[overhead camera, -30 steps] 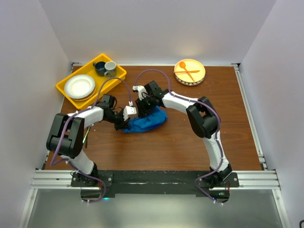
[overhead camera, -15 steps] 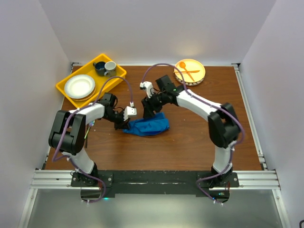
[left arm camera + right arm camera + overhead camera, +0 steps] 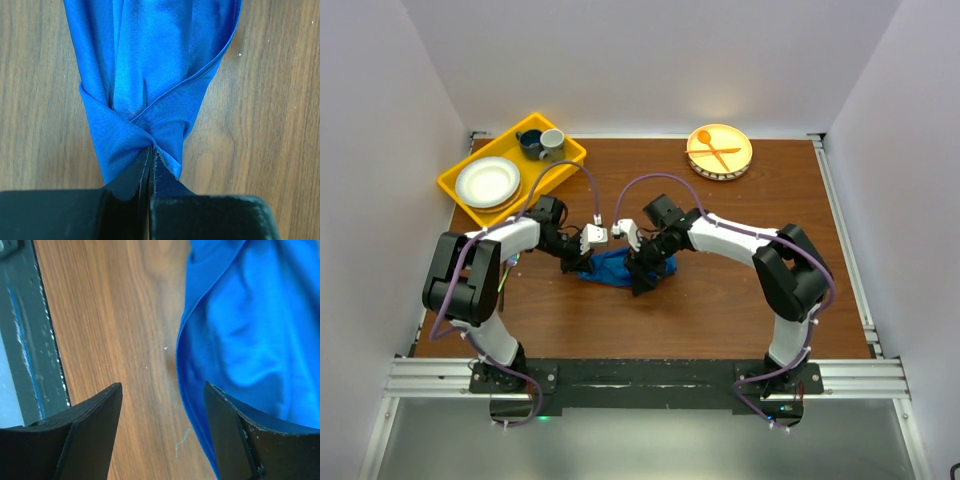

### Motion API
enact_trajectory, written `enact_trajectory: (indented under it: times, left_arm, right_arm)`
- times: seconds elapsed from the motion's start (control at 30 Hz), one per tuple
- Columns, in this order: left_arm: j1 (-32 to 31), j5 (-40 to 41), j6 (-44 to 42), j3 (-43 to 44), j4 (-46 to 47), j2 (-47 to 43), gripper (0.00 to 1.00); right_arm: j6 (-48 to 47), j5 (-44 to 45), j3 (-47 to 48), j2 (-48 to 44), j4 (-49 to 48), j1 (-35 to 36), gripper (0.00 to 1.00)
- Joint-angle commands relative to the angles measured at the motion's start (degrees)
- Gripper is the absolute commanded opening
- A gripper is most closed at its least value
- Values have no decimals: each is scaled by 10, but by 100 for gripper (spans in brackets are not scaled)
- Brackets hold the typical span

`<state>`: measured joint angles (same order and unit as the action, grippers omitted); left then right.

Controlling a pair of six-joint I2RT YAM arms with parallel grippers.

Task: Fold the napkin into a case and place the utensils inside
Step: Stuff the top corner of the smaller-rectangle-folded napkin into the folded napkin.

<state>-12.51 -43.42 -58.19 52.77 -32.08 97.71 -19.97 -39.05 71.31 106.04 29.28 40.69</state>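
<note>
The bright blue napkin (image 3: pixel 616 266) lies bunched on the wooden table (image 3: pixel 720 280), not folded into a case. My left gripper (image 3: pixel 583 262) is shut on its left corner; in the left wrist view the cloth (image 3: pixel 150 75) gathers into the closed jaws of the left gripper (image 3: pixel 150 155). My right gripper (image 3: pixel 642 276) is low at the napkin's near right edge, open. In the right wrist view the right gripper (image 3: pixel 162 392) has bare wood between its fingers, and the cloth (image 3: pixel 250 330) lies by the right finger (image 3: pixel 225 415). A thin greenish sliver (image 3: pixel 505 274) beside the left arm may be the utensils.
A yellow tray (image 3: pixel 570 155) at the back left holds a white plate (image 3: pixel 487 182) and two cups (image 3: pixel 542 143). A round plate (image 3: pixel 742 158) at the back right carries an orange plastic spoon and fork (image 3: pixel 713 150). The table's near edge (image 3: pixel 30 350) shows in the right wrist view.
My right gripper has opened, let go of the napkin, lifted a little and moved toward the front, to the cloth's near right edge. The left gripper keeps its hold on the corner.
</note>
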Motion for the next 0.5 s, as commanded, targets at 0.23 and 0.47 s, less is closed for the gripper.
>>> enact_trajectory:
  times: [0.23, 0.47]
  left_arm:
    - [-4, 54, -18, -29, -52, 29, 0]
    - [-4, 50, -18, -29, -52, 28, 0]
  right_arm:
    - [-27, 104, 5, 16, -64, 36, 50]
    - [-43, 144, 50, 39, -47, 38, 7]
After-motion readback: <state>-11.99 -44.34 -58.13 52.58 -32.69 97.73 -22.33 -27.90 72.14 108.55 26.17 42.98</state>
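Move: The right hand stands open just short of the folded napkin's near edge: the stretch to be gripped is about 2 cm ahead and roughly 3 cm below. From this hand the napkin's right end lies some 7 cm to the right and 3 cm ahead, and its gathered left end about 12 cm to the left and 3 cm ahead, both about 4 cm lower. From the left hand, already shut on that left end, the edge stretch is some 13 cm to the right, 1 cm back and about level. The right fingers close around the napkin's near edge, going from well open to nearly shut with the cloth between the tips. Meanwhile the right hand, after a brief slight draw back, goes some 3 cm forward and keeps sinking, about 2.5 cm in all, its fingertips tilting roughly 10 degrees steeper and forward. The left hand stays put and keeps its pinch on the gathered end. ##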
